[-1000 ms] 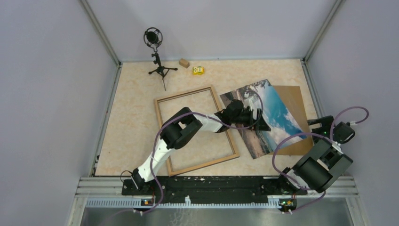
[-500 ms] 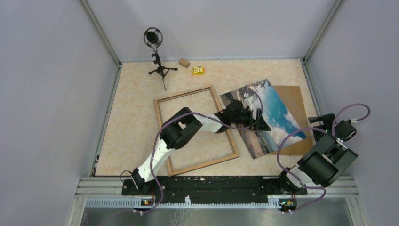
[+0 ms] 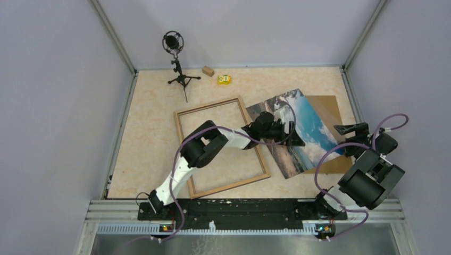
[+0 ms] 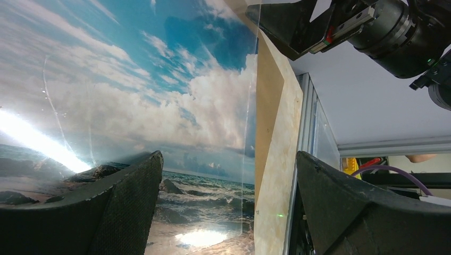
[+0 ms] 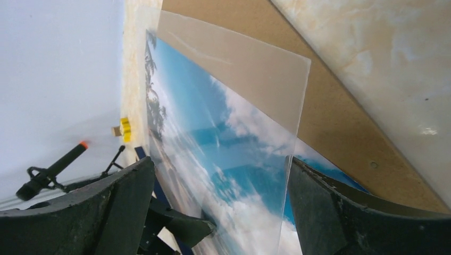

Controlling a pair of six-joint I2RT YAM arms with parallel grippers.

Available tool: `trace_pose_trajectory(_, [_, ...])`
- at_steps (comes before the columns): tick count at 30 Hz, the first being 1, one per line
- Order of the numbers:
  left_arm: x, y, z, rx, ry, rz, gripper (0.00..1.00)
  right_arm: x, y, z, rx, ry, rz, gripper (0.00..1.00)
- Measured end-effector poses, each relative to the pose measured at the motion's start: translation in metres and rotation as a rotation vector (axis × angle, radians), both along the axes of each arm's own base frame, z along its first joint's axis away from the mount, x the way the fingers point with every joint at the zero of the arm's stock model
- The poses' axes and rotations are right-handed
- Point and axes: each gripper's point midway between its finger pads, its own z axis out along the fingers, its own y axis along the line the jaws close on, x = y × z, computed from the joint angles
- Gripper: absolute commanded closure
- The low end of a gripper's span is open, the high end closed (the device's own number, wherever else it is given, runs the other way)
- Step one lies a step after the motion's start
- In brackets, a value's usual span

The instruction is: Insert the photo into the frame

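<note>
The photo [image 3: 315, 127], a seaside print with blue sky and clouds, lies right of centre, partly on a brown backing board [image 3: 333, 108]. A clear sheet [image 5: 250, 69] rests over it. The light-wood frame [image 3: 210, 104] lies flat to its left, and my left arm reaches across it. My left gripper [image 3: 295, 139] is open, low over the photo's [image 4: 159, 79] near part, with the print's near edge between its fingers [image 4: 127, 207]. My right gripper [image 3: 345, 129] is open at the photo's right edge. The clear sheet's edge runs beside its right finger [image 5: 340, 212]. Neither gripper holds anything.
At the back stand a microphone on a small tripod [image 3: 174, 43], a wooden block [image 3: 208, 70] and a small yellow toy [image 3: 224, 79]. Grey walls close the table on three sides. The right table edge and rail [image 4: 308, 117] run just past the backing board.
My right gripper has swung up and left from the table's right edge to the photo's right edge. The left arm has stayed in place.
</note>
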Motion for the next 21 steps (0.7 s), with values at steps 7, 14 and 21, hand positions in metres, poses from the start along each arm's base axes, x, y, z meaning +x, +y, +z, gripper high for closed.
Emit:
trace_pose_trajectory(7, [0.004,0.008,0.001,0.012,0.02,0.006,0.02,0.008,0.006,-0.005,0.065,-0.026,0.025,0.32])
trace_pose_trajectory(14, [0.002,0.018,0.01,0.041,0.05,-0.005,0.02,0.023,0.02,-0.014,0.1,-0.046,0.072,0.65])
trace_pose_trajectory(21, [-0.001,0.042,0.062,0.055,0.005,-0.008,0.02,0.033,0.024,-0.011,0.141,-0.096,0.095,1.0])
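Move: The right edge of the clear sheet, already raised off the photo, stands between my open right fingers, its pinching spot some 3 cm ahead, 2 cm left and 1 cm below. Under it, the photo's middle is about 19 cm to that hand's left and 1 cm ahead, and the brown board's about 9 cm left and level with it; both are roughly 6 cm down. From my left hand that edge is about 16 cm right and 5 cm ahead, at about its height. I ease my right hand about 3 cm forward and 2 cm left, sinking a little, and close its wide-open fingers from above and below until they pinch the clear sheet's edge, the wrist rolling slightly. My left hand, staying open, backs off to the left and then rises ever faster, about 4 cm left and 6 cm up, away from that edge. ##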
